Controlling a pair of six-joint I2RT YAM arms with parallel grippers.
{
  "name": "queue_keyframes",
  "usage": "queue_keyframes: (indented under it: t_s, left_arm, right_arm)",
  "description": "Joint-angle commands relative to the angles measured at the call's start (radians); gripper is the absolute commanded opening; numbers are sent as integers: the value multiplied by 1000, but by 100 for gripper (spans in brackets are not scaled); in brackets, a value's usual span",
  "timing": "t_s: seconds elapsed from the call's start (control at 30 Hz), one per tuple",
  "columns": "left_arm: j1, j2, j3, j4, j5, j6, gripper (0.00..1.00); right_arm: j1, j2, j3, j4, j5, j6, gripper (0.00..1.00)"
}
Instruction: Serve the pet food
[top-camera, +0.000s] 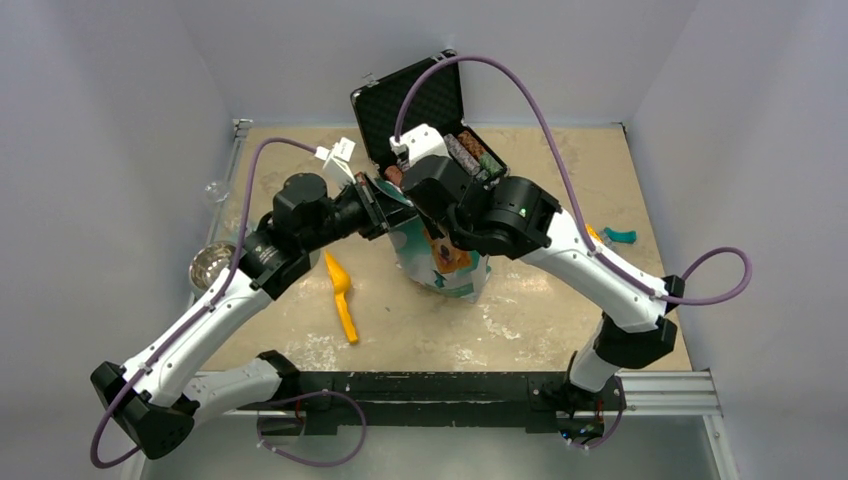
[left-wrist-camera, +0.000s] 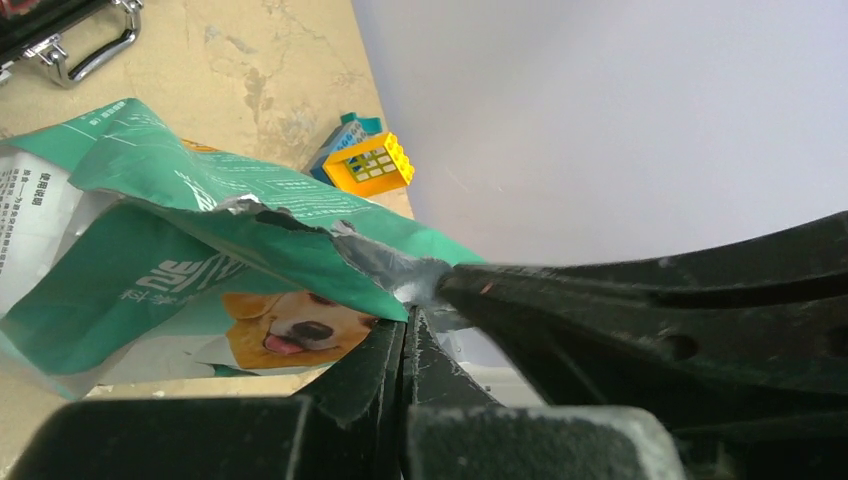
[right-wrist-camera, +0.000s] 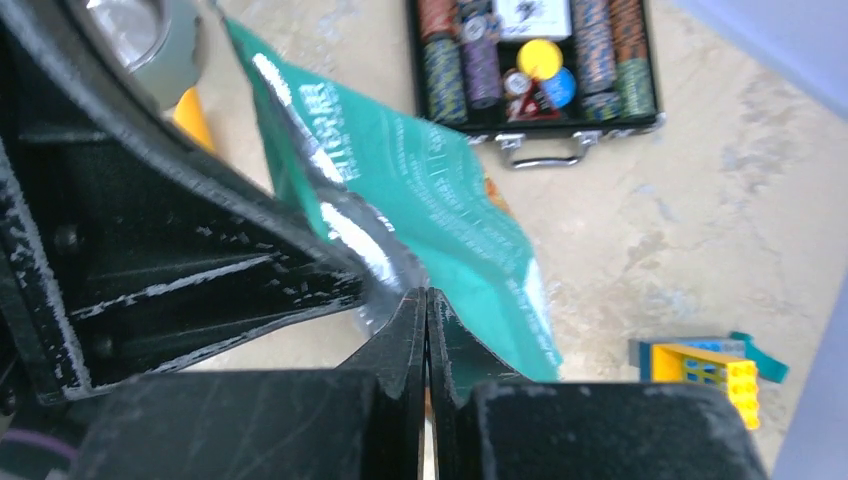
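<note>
The teal-green pouch (top-camera: 447, 268) with a dog's face stands in the middle of the table, its top edge torn to show silver lining. The pet food itself is hidden inside it. My left gripper (top-camera: 383, 203) is shut on the pouch's top edge from the left. The left wrist view shows the pouch (left-wrist-camera: 190, 235) pinched at the tips of the left gripper (left-wrist-camera: 411, 308). My right gripper (top-camera: 428, 208) is shut on the same edge from the right. In the right wrist view the right gripper (right-wrist-camera: 427, 296) pinches the silver rim of the pouch (right-wrist-camera: 440, 200).
A yellow scoop (top-camera: 342, 296) lies on the table left of the pouch. A metal bowl (top-camera: 212, 264) sits at the left edge. An open black case of poker chips (top-camera: 432, 108) stands behind. A yellow and blue toy block (right-wrist-camera: 706, 370) lies at the right.
</note>
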Motion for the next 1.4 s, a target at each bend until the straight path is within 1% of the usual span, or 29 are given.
queue_keyframes:
  t_s: [0.0,0.13,0.2,0.23,0.3,0.33,0.37,0.4,0.43,0.47,0.5,0.57,0.6,0.73,0.83,0.9,1.0,1.07,1.13,1.2,1.3,1.37]
  left_arm:
    - [-3,-90,15,41,25,-32,0]
    - [-3,-98,44,3,26,-23,0]
    - [-3,-108,38,3,38,-7,0]
    - [-3,-115,35,-5,37,1,0]
    - [-3,-131,29,-6,27,8,0]
    - [-2,-136,26,4,25,9,0]
    - [-3,-138,22,17,36,9,0]
    - [-3,-139,23,31,44,9,0]
    - [-3,-140,22,44,55,14,0]
    - [-4,-139,22,54,64,21,0]
    - [-3,-140,22,64,73,33,0]
    - [-4,-135,26,59,85,72,0]
    - [-3,-130,31,46,87,87,0]
    - [-3,-112,55,-14,95,112,0]
    - [-3,-92,59,6,118,103,0]
    - [-1,-64,89,10,144,83,0]
    - [-2,-25,148,-20,184,118,0]
    - [-2,-15,149,-35,194,116,0]
    - [-2,-18,133,-21,206,105,0]
    - [-2,-21,128,-19,210,113,0]
    - [-1,-16,143,-49,197,142,0]
    - [-2,-8,156,-60,191,150,0]
  right_arm:
    - [-25,-37,81,3,440,-81,0]
    - [-15,-28,151,23,453,-142,0]
    - [-11,-45,124,82,423,-196,0]
    - [-11,-45,131,73,381,-204,0]
    - [-11,-38,215,-22,180,-178,0]
    - [-14,-39,259,-86,34,-136,0]
    - [-25,-52,271,-116,-162,-102,0]
    - [-46,-80,250,-115,-292,-63,17]
    - [-83,-108,213,-102,-423,-27,36]
    - [-109,-127,178,-88,-518,3,48]
    - [-127,-141,150,-78,-565,32,51]
    - [-144,-152,98,-56,-643,50,46]
    - [-146,-148,87,-48,-676,50,46]
    - [-146,-125,69,-36,-735,40,49]
    - [-148,-130,-7,26,-773,-3,49]
    - [-152,-109,-12,27,-793,-26,47]
    - [-164,-87,-17,33,-766,-67,44]
    - [-186,-71,-5,21,-749,-77,39]
    - [-206,-83,-16,33,-773,-81,37]
    - [-229,-112,-33,55,-785,-81,39]
    - [-249,-121,-4,16,-757,-88,45]
    - [-250,-125,-13,7,-745,-110,45]
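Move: At its shut fingertips the right hand has the pet food bag's silver top edge, close beside the left fingers, which also hold that edge. The bag's body hangs about 16 cm below the right hand and 2 cm to its right. The open chip case lies some 24 cm ahead, 1 cm to the right, and the toy block about 5 cm ahead and 32 cm to the right, both near table level, roughly 29 cm down. Coming free of the bag's top edge, the right hand whips up, right and a little forward about 10 cm with shut fingers, then opens them halfway and loops back, left and down to the edge, its wrist swinging round with it; the open fingers end straddling the silver strip. The left fingers keep their pinch, drawing back about 3 cm and turning slightly clockwise. ##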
